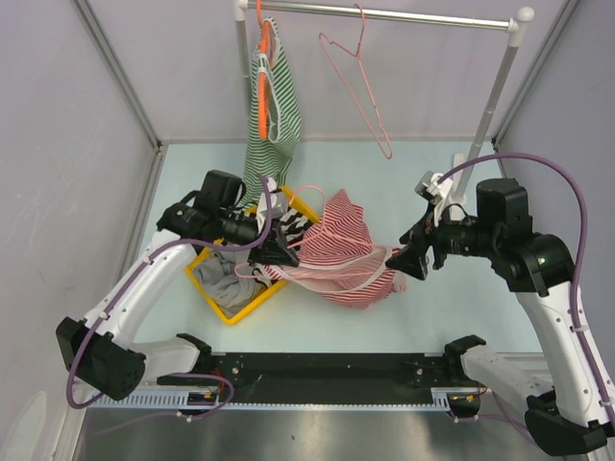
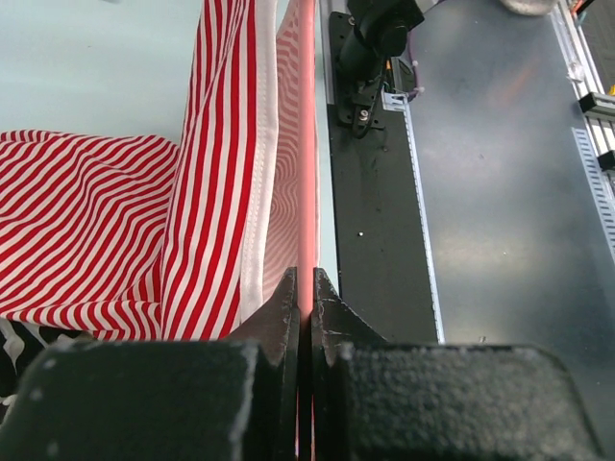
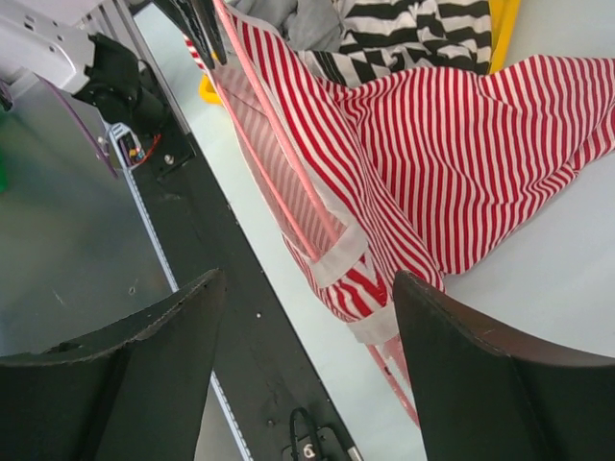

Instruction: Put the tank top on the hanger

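Note:
The red-and-white striped tank top (image 1: 346, 235) hangs bunched above the table and the basket's edge. The pink wire hanger (image 1: 336, 272) runs through it. My left gripper (image 1: 279, 252) is shut on the hanger's wire (image 2: 307, 144), and the striped cloth (image 2: 86, 221) hangs just left of its jaws (image 2: 306, 283). At the top's right end, my right gripper (image 1: 396, 261) is open. In the right wrist view, a trimmed corner of the tank top (image 3: 461, 144) and the hanger (image 3: 279, 125) lie between its wide jaws (image 3: 307, 279), which touch neither.
A yellow basket (image 1: 231, 312) holds a black-and-white striped garment and grey clothes. On the rail (image 1: 384, 14) at the back hang a green-striped top (image 1: 279, 115) on an orange hanger and a second pink hanger (image 1: 360, 82). A black base plate (image 1: 327, 365) lines the near edge.

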`<state>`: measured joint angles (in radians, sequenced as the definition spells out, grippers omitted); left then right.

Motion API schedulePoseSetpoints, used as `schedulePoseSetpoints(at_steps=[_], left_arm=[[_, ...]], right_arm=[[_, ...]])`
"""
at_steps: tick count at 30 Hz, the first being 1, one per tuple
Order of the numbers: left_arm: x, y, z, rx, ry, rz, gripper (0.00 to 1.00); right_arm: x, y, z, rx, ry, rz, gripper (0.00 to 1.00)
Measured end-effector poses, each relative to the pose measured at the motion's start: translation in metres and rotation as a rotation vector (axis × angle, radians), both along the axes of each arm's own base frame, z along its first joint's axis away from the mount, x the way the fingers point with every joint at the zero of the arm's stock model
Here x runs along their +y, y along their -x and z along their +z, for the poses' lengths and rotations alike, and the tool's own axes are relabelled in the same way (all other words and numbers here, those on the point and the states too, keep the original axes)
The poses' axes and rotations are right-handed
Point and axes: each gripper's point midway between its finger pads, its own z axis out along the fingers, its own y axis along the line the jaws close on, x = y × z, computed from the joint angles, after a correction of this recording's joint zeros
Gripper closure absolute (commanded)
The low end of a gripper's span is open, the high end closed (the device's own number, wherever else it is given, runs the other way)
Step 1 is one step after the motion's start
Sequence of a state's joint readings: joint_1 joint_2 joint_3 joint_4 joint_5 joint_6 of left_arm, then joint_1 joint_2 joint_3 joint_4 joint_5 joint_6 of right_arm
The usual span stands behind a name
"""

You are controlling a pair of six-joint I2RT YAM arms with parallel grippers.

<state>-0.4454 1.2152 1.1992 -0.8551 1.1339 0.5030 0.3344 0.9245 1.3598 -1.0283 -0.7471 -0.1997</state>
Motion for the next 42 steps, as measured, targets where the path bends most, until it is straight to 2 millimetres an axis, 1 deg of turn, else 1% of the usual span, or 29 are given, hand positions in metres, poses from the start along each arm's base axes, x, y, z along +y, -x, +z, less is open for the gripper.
schedulePoseSetpoints(at_steps=[4,9,10,12,13,16,18,19,21,22,24,25,26,27,28,29,30,31,32,33,36,39,42], left_arm=[[0.001,0.006,0.002,0.009,0.008,-0.017,1.00],[0.002,0.013,0.007,0.008,0.029,-0.040,1.00],[0.002,0.014,0.008,0.008,0.032,-0.044,1.00],[0.002,0.016,0.010,0.003,0.039,-0.052,1.00],[0.002,0.016,0.010,0.001,0.043,-0.056,1.00],[0.002,0.018,0.011,0.002,0.048,-0.064,1.00],[0.003,0.019,0.012,0.004,0.048,-0.065,1.00],[0.003,0.019,0.011,0.005,0.047,-0.065,1.00],[0.003,0.018,0.010,0.003,0.040,-0.058,1.00],[0.004,0.015,0.009,-0.001,0.030,-0.044,0.98],[0.005,0.012,0.009,-0.006,0.031,-0.034,0.85],[0.005,0.011,0.009,-0.007,0.033,-0.035,0.66],[0.004,0.011,0.010,-0.007,0.036,-0.032,0.57],[0.003,0.008,0.011,-0.018,0.042,-0.031,0.50],[0.001,0.007,0.014,-0.009,0.047,-0.023,0.40],[0.000,0.005,0.016,-0.012,0.054,-0.020,0.36],[-0.001,0.003,0.018,-0.017,0.062,-0.016,0.26],[-0.003,0.000,0.020,-0.018,0.069,-0.007,0.09],[-0.005,-0.003,0.023,-0.020,0.078,0.002,0.03],[-0.006,-0.006,0.024,-0.029,0.084,0.010,0.01],[-0.011,-0.018,0.029,-0.033,0.098,0.051,0.01],[-0.015,-0.037,0.030,-0.051,0.106,0.133,0.01],[-0.016,-0.059,0.034,-0.083,0.112,0.251,0.00]], right_arm=[[0.003,-0.002,-0.006,-0.001,0.027,0.014,0.25],[0.012,-0.004,-0.016,0.012,0.058,0.053,0.30],[0.014,-0.003,-0.018,0.017,0.064,0.064,0.32],[0.018,-0.002,-0.024,0.030,0.075,0.083,0.39],[0.019,-0.001,-0.027,0.036,0.079,0.092,0.45],[0.022,0.001,-0.032,0.051,0.086,0.110,0.52],[0.025,0.003,-0.034,0.058,0.084,0.122,0.81],[0.025,0.004,-0.034,0.060,0.082,0.128,1.00],[0.028,0.008,-0.035,0.067,0.072,0.156,1.00],[0.031,0.015,-0.035,0.079,0.059,0.184,1.00],[0.033,0.022,-0.035,0.071,0.049,0.206,1.00],[0.033,0.022,-0.036,0.065,0.047,0.202,1.00],[0.032,0.023,-0.036,0.061,0.045,0.199,1.00],[0.032,0.023,-0.037,0.057,0.044,0.193,1.00],[0.031,0.022,-0.038,0.052,0.045,0.180,1.00],[0.030,0.021,-0.039,0.049,0.047,0.167,1.00],[0.029,0.020,-0.040,0.045,0.048,0.151,1.00],[0.027,0.019,-0.042,0.036,0.052,0.132,1.00],[0.024,0.018,-0.045,0.029,0.054,0.108,1.00],[0.022,0.018,-0.046,0.020,0.053,0.089,1.00],[0.013,0.017,-0.049,-0.011,0.046,0.018,1.00],[0.004,0.016,-0.045,-0.046,0.036,-0.051,1.00],[-0.005,0.009,-0.041,-0.076,0.039,-0.129,1.00]])
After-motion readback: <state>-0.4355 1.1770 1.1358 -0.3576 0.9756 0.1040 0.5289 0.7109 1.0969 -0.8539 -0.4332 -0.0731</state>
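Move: The bare stretch of hanger bar beyond the tank top lies about 4 cm below my open right hand, 3 cm to its left and 1 cm back. From that hand the tank top's middle is some 12 cm left, 4 cm ahead and 14 cm down, the yellow basket about 31 cm left, 14 cm ahead and 28 cm down. My left hand still pinches the hanger, with the tank top's middle about 8 cm to its right, 4 cm ahead and 8 cm below. I lower my right hand about 4 cm and bring it left onto the hanger bar, shutting its fingers there while my left hand, still gripping, eases back a little. Then my left fingers let go and open wide, and that hand heads some 8 cm forward and slightly up, turning counter-clockwise beside the tank top; my right keeps its pinch and draws the hanger about 4 cm right. ##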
